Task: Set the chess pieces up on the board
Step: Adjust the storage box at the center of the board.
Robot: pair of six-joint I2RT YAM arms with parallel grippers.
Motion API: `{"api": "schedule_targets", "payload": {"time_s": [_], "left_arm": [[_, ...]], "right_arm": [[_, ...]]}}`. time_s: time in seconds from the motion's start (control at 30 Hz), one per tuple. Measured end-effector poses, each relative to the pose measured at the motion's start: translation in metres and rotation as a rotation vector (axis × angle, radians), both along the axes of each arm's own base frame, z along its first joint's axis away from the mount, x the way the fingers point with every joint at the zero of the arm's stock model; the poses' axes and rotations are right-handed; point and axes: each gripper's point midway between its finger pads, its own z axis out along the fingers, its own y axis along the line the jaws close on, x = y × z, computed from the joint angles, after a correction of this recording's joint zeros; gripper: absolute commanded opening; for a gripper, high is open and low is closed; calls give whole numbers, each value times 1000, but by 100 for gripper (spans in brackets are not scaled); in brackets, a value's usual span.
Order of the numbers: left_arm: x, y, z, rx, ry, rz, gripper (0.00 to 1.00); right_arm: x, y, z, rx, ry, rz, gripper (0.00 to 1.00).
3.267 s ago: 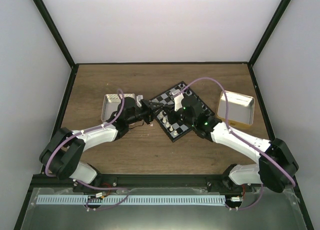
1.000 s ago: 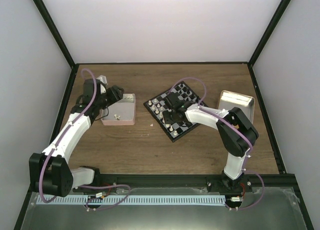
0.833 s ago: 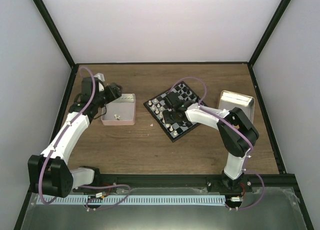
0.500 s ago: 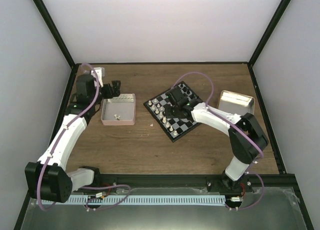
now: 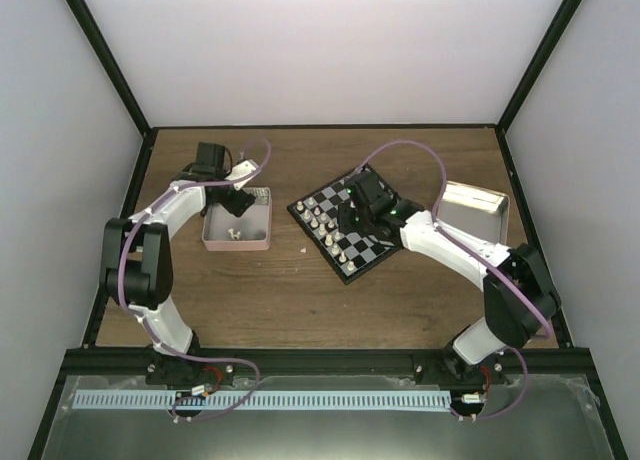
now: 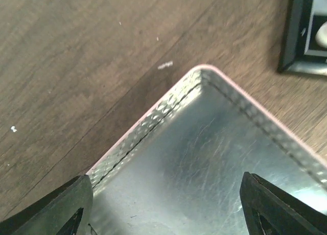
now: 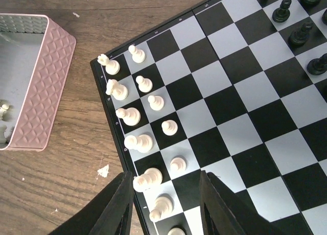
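The board [image 5: 372, 252] lies tilted mid-table. Cream chess pieces [image 7: 134, 115] stand in two rows along its left edge, and black ones [image 7: 299, 34] stand at its far side. My right gripper [image 7: 166, 194] hovers open over the middle of the board, beside the cream rows [image 5: 322, 220], holding nothing. A few cream pieces [image 5: 232, 232] lie in the pink tray [image 5: 236, 247]. My left gripper [image 6: 168, 214] is open over a bare corner of that tray's silvery floor [image 6: 214, 153], with nothing between its fingers.
A tan box with a silvery inside [image 5: 473, 212] stands right of the board. A small pale scrap [image 7: 103, 170] lies on the wood between the tray [image 7: 51, 81] and the board. Black frame posts and white walls enclose the table.
My left arm swung left from over the board to over the tray's far edge, jaws wide. My right gripper opened and drew back slightly over the board.
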Motion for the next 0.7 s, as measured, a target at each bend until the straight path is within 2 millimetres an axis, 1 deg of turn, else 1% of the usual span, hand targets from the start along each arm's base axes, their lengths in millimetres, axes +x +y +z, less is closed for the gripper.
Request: {"api": "schedule_targets", "payload": {"time_s": [0.03, 0.1, 0.2, 0.33, 0.4, 0.47, 0.5, 0.53, 0.63, 0.67, 0.7], "left_arm": [[1, 3, -7, 28, 14, -16, 81], [4, 6, -15, 71, 25, -46, 81], [11, 10, -14, 106, 15, -73, 81], [27, 11, -13, 146, -9, -100, 83], [34, 12, -19, 163, 0, -110, 83], [38, 12, -30, 177, 24, -118, 80], [40, 12, -36, 181, 37, -121, 77], [41, 13, -42, 185, 51, -124, 72], [39, 14, -58, 190, 91, -128, 51], [39, 15, -61, 195, 96, -134, 47], [41, 15, -61, 191, 98, -136, 45]], "right_arm": [[-1, 0, 1, 2, 0, 0, 37], [-2, -1, 2, 6, -1, 0, 37], [-2, -1, 4, 13, -4, 0, 37], [-3, -1, 6, 15, -6, 1, 37], [-3, -1, 6, 15, -8, 1, 37], [-3, -1, 7, 16, -8, 1, 37], [-3, -1, 7, 16, -9, 1, 37], [-3, -1, 7, 17, -9, 1, 37], [-3, -1, 9, 19, -12, 1, 37], [-3, -1, 10, 21, -14, 1, 37], [-3, -2, 12, 24, -18, 0, 37]]}}
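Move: The left hand hangs open over the storage box that held the white pieces. The middle of its far rim lies about 5 cm ahead, 1 cm left and 7 cm below. A couple of white pieces lie on the box floor some 9 cm back and 2 cm left, and the chessboard's middle is roughly 29 cm right and 4 cm back. From the right hand that rim is about 14 cm ahead, 29 cm left and 10 cm below. The left hand brings its open fingers down astride the far wall of the storage box, one inside and one outside, about 6 cm lower in all: a short dip, then about 4 cm forward towards that rim, then down again. The wrist rolls some 10 to 15 degrees, left side rising, with a slight clockwise turn, and the fingers begin closing on the wall at the end; whether they touch it yet can't be seen. ##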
